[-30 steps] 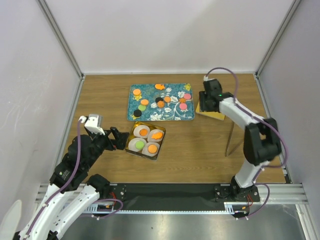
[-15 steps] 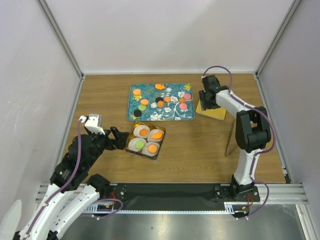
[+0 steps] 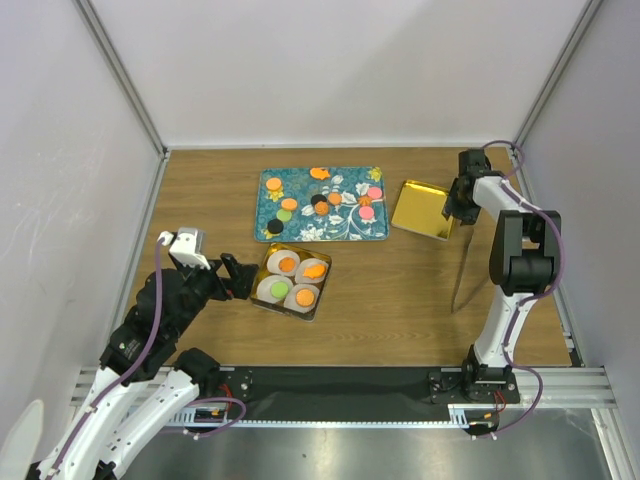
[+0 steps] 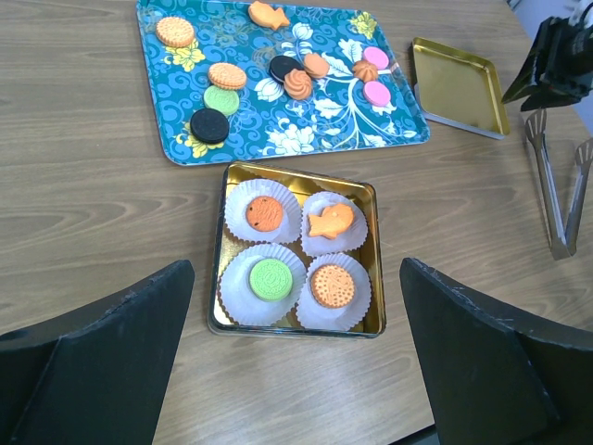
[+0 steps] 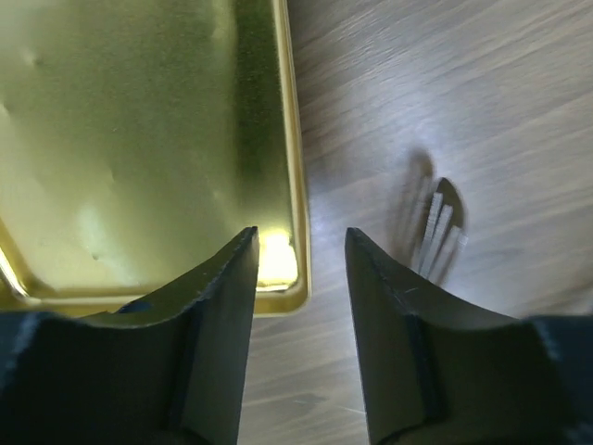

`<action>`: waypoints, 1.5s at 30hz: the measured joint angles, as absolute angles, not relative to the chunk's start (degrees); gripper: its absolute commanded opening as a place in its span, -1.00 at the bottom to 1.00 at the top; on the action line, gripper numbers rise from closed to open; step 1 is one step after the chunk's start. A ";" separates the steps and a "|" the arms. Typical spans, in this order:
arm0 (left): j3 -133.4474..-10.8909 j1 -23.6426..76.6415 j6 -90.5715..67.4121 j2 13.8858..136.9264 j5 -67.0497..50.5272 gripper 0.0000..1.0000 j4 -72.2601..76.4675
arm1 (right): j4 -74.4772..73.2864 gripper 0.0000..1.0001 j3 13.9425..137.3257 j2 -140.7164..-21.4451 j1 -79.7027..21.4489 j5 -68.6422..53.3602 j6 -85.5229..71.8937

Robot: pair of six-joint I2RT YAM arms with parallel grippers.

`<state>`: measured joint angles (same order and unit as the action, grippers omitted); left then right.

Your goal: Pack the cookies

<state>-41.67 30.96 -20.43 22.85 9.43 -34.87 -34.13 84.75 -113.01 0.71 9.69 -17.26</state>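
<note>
Several cookies (image 3: 322,201) lie loose on the teal flowered tray (image 3: 347,231), also seen as cookies (image 4: 220,99) on the tray (image 4: 250,125) in the left wrist view. A gold box (image 4: 374,262) holds four white paper cups, each with a cookie: orange (image 4: 266,214), fish-shaped (image 4: 332,222), green (image 4: 271,278) and orange (image 4: 332,286). My left gripper (image 3: 238,277) hovers open just left of the box (image 3: 321,295). My right gripper (image 3: 462,198) is open at the right edge of the empty gold lid (image 3: 420,207). The lid's rim (image 5: 295,167) lies below the gap, ungripped.
Metal tongs (image 3: 461,268) lie on the wood right of the lid, their tip (image 5: 437,227) beside my right fingers. White walls and metal posts enclose the table on three sides. The right wall stands close to the right arm.
My right gripper has swung from above the lid's left side to its right edge, uncovering the lid, and its jaws have narrowed a little. The left arm has not moved.
</note>
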 measured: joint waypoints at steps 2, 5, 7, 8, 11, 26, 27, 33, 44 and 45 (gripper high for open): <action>-41.67 30.96 -20.45 22.85 9.43 1.00 -34.85 | -33.80 -0.10 84.75 -114.56 1.34 7.92 -18.63; -41.65 30.96 -20.45 22.83 9.43 1.00 -34.87 | -33.50 -0.11 84.79 -116.53 2.07 6.92 -20.10; -41.65 30.96 -20.43 22.83 9.43 1.00 -34.87 | -33.43 -0.18 84.84 -117.62 2.37 6.87 -20.97; -41.67 30.96 -20.45 22.83 9.43 0.99 -34.87 | -33.10 -0.22 85.01 -117.64 2.52 6.66 -21.32; -41.65 30.96 -20.45 22.83 9.43 1.00 -34.87 | -32.12 -0.40 85.01 -117.84 2.81 6.50 -22.09; -41.95 31.00 -22.65 30.83 0.54 0.99 -31.07 | -32.58 -1.00 84.49 -112.46 4.01 5.10 -23.31; -42.28 31.00 -23.07 32.10 -0.78 1.00 -30.57 | -32.99 -1.00 84.44 -110.61 4.01 5.10 -23.27; -45.65 31.00 -24.58 39.53 -6.72 0.99 -26.59 | -34.15 -1.00 83.74 -96.92 -0.36 6.57 -22.11; -51.99 30.89 -24.84 47.31 -9.76 1.00 -22.02 | -34.54 -1.00 75.55 -82.76 -23.33 2.59 -23.81; -52.01 30.72 -24.80 47.83 -9.96 1.00 -21.52 | -34.54 -1.00 75.44 -82.28 -24.91 1.93 -24.10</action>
<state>-52.01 30.72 -24.80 47.83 -9.96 -21.52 -34.54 75.44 -82.28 -24.91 1.93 -24.10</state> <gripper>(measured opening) 0.996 0.012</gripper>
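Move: The gold lid lies flat, its middle about 7 cm left, 2 ahead of and 4 below the right hand. From that hand the tongs are some 15 cm back and 4 right, the cookie tray about 36 left and 3 ahead. From the left hand, with everything about 23 cm below, the lid is some 28 cm ahead and 45 right, the cookie box 8 ahead and 8 right, the tray 28 ahead and 16 right. Down about 3 cm, the right hand sets its half-open fingers astride the lid's right rim and shuts them to pinch it, then lifts nearly 20 cm and swings left and back towards the cookie box, turning counter-clockwise. The wide-open left hand comes to meet the lid, some 10 cm right and a little forward and up, turning clockwise. ##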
